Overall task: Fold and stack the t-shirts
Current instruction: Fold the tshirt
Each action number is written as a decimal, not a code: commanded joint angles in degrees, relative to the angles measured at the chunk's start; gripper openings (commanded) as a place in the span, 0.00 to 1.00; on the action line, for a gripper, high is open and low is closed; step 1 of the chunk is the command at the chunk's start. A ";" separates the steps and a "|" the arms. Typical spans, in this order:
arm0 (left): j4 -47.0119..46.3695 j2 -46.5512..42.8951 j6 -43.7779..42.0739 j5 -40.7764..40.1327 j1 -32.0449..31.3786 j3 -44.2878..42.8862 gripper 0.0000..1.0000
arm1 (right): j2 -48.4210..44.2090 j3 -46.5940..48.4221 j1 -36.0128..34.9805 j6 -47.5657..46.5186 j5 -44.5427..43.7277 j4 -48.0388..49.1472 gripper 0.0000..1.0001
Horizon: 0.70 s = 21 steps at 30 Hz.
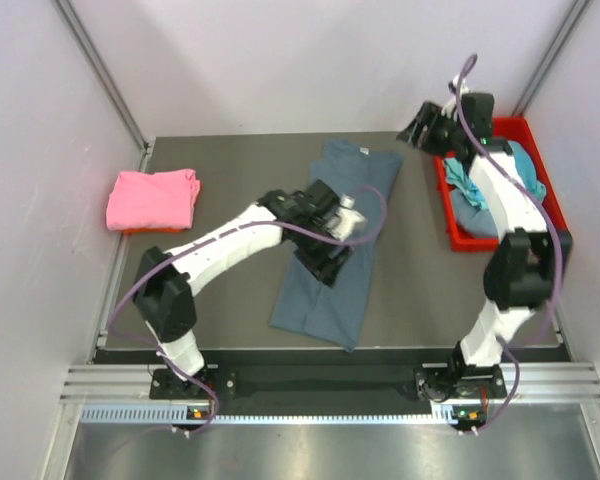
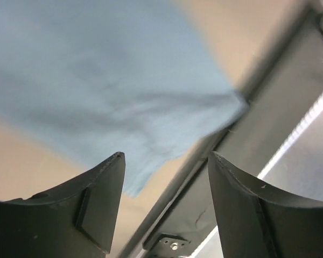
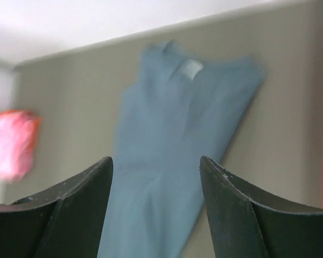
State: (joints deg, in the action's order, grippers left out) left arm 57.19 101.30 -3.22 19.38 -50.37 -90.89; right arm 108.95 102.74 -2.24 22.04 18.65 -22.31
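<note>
A slate blue-grey t-shirt lies folded lengthwise into a long strip down the middle of the table, collar at the far end. My left gripper hovers over its middle, open and empty. In the left wrist view the left gripper frames a corner of the shirt near the table's front edge. My right gripper is raised beyond the shirt's collar end, open and holding nothing. In the right wrist view the right gripper looks down the shirt. A folded pink t-shirt sits at the left.
A red bin stands at the right edge of the table, with a turquoise t-shirt and another blue-grey one bunched inside. Walls close in the table on the left, back and right.
</note>
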 commanded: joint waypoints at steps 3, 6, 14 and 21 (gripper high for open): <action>-4.62 -6.55 12.26 -2.15 17.11 8.00 0.67 | -16.81 -27.64 -3.90 10.73 16.32 -0.99 0.65; -5.95 -7.08 15.79 1.96 23.18 12.48 0.66 | -24.55 -40.04 -7.07 11.53 18.08 -1.95 0.64; -8.58 -8.66 20.88 11.03 30.24 24.96 0.66 | -35.29 -63.17 -13.58 14.25 18.25 -3.10 0.64; -15.61 -10.51 24.49 15.07 31.91 35.43 0.66 | -35.12 -74.52 -16.65 20.40 20.10 4.28 0.63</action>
State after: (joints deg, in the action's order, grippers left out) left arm 46.81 93.32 18.41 30.50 -18.50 -57.41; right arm 74.59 29.58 -16.97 38.52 36.93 -23.07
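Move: The t-shirt's near-left hem corner lies some 13 cm to the left hand's left, 10 cm back and 13 cm below; the folded pink shirt is about 40 cm left, 16 cm ahead. From the right hand, the near-right hem corner is roughly 46 cm back, 12 cm left and 24 cm down; the collar is level with it, 6 cm left, and the red bin 24 cm right, 7 cm back. Back and down sweeps the right hand, nearly 40 cm towards the near-right hem corner and some 20 cm lower, drifting left as its fingers tip down about 50 degrees. The left hand swings left and forward, then curves back while sinking, ending 15 cm left and 9 cm lower, turned counter-clockwise, nearer the near-left hem corner. Both grippers stay open. ##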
